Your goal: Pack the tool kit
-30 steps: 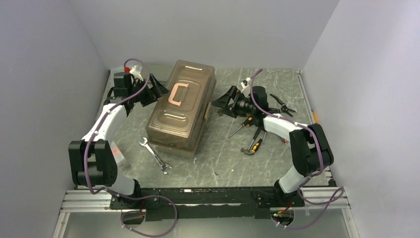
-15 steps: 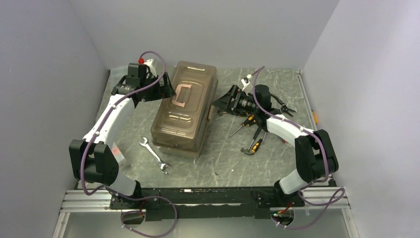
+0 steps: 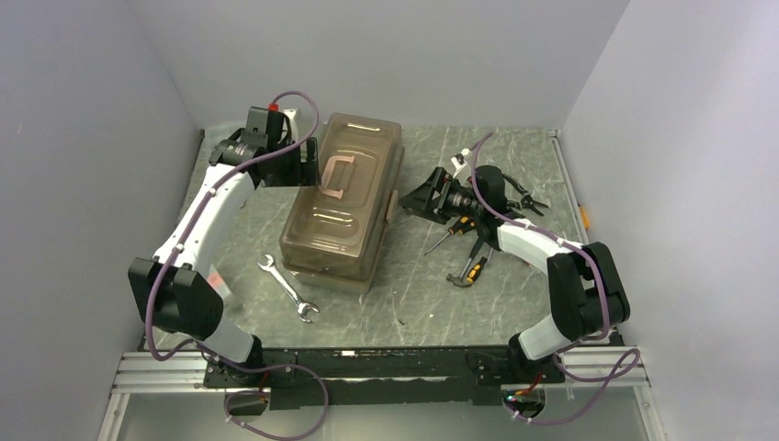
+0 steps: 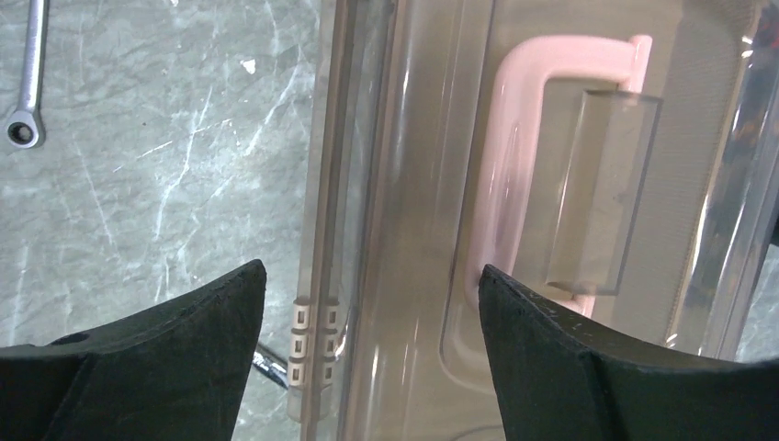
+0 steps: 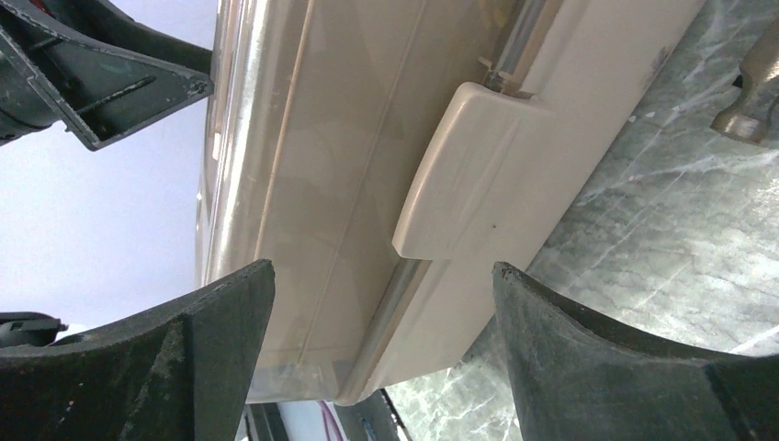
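Observation:
The tan-brown toolbox (image 3: 342, 216) lies shut in the middle of the table, its pink handle (image 3: 336, 175) flat on the smoky lid. My left gripper (image 3: 308, 170) hovers open over the lid's left edge; in the left wrist view the left gripper (image 4: 369, 271) straddles the lid hinge (image 4: 310, 340), and the handle (image 4: 519, 138) lies by the right finger. My right gripper (image 3: 409, 197) stands open at the box's right side; the right wrist view shows the right gripper (image 5: 383, 268) facing the side latch (image 5: 468, 165), apart from it. The wrench (image 3: 287, 288) lies at the front left.
Black-orange screwdrivers (image 3: 450, 234), a hammer (image 3: 468, 274) and pliers (image 3: 524, 195) lie on the table under and behind my right arm. The hammer head (image 5: 749, 101) shows at the right wrist view's edge. Grey walls close in the left, back and right.
My left gripper has turned at the lid's left edge near the handle. The toolbox has turned slightly. My right gripper has drawn back a little to the right.

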Controlling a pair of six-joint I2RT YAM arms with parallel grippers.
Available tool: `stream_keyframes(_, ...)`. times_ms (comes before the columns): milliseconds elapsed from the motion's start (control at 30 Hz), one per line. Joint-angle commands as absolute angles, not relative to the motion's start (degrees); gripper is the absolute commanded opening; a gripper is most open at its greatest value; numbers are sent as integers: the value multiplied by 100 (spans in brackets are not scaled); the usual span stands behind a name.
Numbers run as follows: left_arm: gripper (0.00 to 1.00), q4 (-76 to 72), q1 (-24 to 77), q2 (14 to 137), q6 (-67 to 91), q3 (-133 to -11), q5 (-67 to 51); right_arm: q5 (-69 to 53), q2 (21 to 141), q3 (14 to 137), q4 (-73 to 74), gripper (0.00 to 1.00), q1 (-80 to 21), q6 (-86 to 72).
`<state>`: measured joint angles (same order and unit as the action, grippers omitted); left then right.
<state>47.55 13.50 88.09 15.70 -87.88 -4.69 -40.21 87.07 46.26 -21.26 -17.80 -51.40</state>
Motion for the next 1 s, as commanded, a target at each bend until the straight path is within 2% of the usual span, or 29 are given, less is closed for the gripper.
stream_keyframes(0, 86, 5371, 1491, 8943, 1228, -9064, -18, -4204, 8545, 4746, -2470, 89, -1754, -5071)
stream_keyframes(133, 84, 5397, 1588, 8978, 1205, -9120, 225, -4149, 8473, 4906, -2148, 89, -1753, -4893)
stream_keyframes(300, 81, 5389, 1634, 8974, 1187, -9258, 348, -3644, 8285, 5655, -769, 88, -1766, -4472)
stream_keyframes(500, 72, 5561, 1648, 9220, 1084, -9542, 503, -2665, 7988, 6243, 392, 88, -1802, -4433)
stream_keyframes(867, 64, 5753, 1640, 9595, 931, -9106, 256, -2830, 8019, 5764, -163, 88, -1810, -4585)
stream_keyframes(967, 61, 5775, 1564, 9803, 949, -8898, -164, -2874, 8077, 5710, -173, 88, -1810, -4569)
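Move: At the tool box's right side, the latch sits about 5 cm to the right hand's left, 2 cm back and 4 cm below; the hammer head lies on the table about 1 cm ahead and 15 cm down, the orange-black screwdriver roughly 7 cm back, 7 cm right and 16 cm down. The left hand straddles the lid's left edge, with the pink handle some 6 cm to its right, level fore-and-aft and 3 cm below. Rising sharply beside the latch after a short pause, the right hand climbs about 8 cm, drifting forward and to the right, then sinks back some 3 cm, ending farther from the latch; it turns roughly 10 degrees clockwise, fingers staying open. The left hand stays nearly in place over the lid's edge, rolls slightly and narrows its open fingers by about a quarter. ##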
